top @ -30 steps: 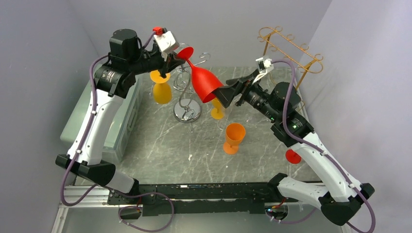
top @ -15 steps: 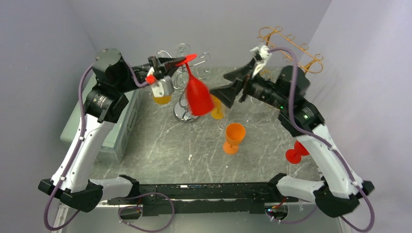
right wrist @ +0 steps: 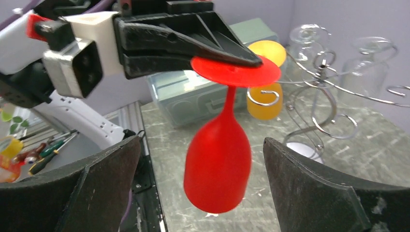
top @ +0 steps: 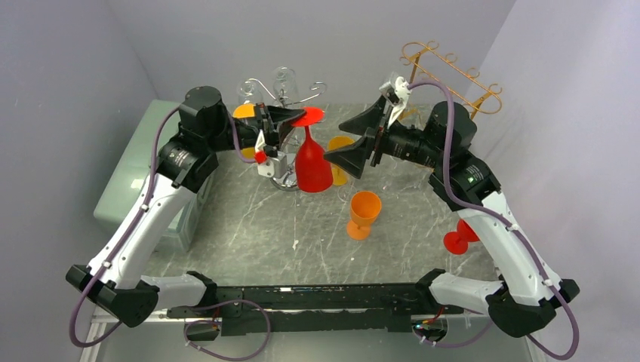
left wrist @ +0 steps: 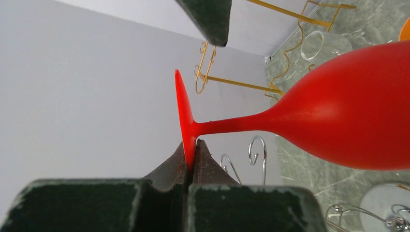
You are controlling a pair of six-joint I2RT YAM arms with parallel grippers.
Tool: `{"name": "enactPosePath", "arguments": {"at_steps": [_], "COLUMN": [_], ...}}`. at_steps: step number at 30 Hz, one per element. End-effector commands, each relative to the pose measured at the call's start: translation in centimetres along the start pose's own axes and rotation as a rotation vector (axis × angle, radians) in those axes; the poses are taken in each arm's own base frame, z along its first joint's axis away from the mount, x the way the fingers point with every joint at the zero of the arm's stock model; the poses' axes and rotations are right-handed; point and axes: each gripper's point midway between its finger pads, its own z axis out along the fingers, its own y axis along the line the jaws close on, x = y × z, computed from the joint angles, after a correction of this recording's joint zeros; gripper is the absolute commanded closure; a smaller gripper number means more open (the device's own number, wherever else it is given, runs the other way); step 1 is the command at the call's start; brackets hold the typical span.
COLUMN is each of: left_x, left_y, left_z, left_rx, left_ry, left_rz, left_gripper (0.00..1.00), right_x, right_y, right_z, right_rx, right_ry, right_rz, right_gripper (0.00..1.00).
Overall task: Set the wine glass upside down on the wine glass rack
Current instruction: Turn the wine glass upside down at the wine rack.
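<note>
A red wine glass (top: 312,167) hangs upside down, bowl toward the table, just in front of the silver wire wine glass rack (top: 290,177). My left gripper (top: 299,116) is shut on the rim of its round foot (right wrist: 237,71). In the left wrist view the pinched foot sits at the fingertips of that gripper (left wrist: 193,151), and the bowl (left wrist: 353,125) stretches away to the right. My right gripper (top: 353,139) stands open beside the bowl, to its right. In the right wrist view the red glass (right wrist: 217,174) hangs beyond its wide-apart fingers (right wrist: 329,193), touching neither.
An orange glass (right wrist: 263,99) and clear glasses (right wrist: 304,38) hang on the silver rack. A gold wire rack (top: 451,74) stands at the back right. An orange goblet (top: 364,215) stands mid-table, another orange glass (top: 341,160) behind the red one, a red glass (top: 457,240) at right. A grey-green bin (top: 124,197) sits left.
The left arm has swung the red glass from a tilt to hanging straight down by the silver rack. The right gripper, earlier at the bowl's mouth, has come away from it.
</note>
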Motion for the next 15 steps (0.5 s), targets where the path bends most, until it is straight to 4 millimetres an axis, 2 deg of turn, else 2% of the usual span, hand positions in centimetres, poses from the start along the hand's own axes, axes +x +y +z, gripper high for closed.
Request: {"name": "enactPosePath", "arguments": {"at_steps": [1, 5, 9, 15], "left_x": [-1.8, -1.7, -2.1, -2.3], "left_y": [1.7, 3.0, 4.4, 4.8], "left_z": [0.3, 0.7, 1.0, 1.5], "left_rx": [-0.050, -0.098, -0.138, -0.159], "left_ry": [-0.039, -0.015, -0.014, -0.017], "left_rz": [0.177, 0.210, 0.196, 0.185], "left_gripper": [1.00, 1.00, 1.00, 1.00], "right_x": [1.0, 2.8, 4.3, 3.4], "right_y": [1.2, 0.7, -1.9, -3.3], "right_z": [1.3, 1.9, 2.4, 2.3], "right_rx": [-0.132, -0.142, -0.008, 0.070], "right_ry": [-0.005, -0.008, 0.005, -0.084], "right_rz": [0.044, 0.057, 0.036, -0.007], "right_gripper": [0.00, 0.00, 0.00, 0.00]}}
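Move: Ahead, to the left and below the open right hand, the red wine glass's bowl hangs about 3 cm farther out, 6 cm left and 10 cm down. On the table, about 36 cm below that hand, the standing yellow glass is some 15 cm ahead and 1 cm right, the orange glass level with it and 7 cm right. From the left hand, the rack's free hook lies roughly 9 cm ahead, 3 cm right and 4 cm lower. Sinking about 8 cm beside the hanging bowl, the right hand also works some 2 cm left and 2 cm forward, fingers still wide open, until they straddle the red bowl from the right. The left hand keeps its pinch on the upturned foot, brings the glass about 2 cm right and slightly up, and tips it some 10 degrees so the bowl swings forward. ##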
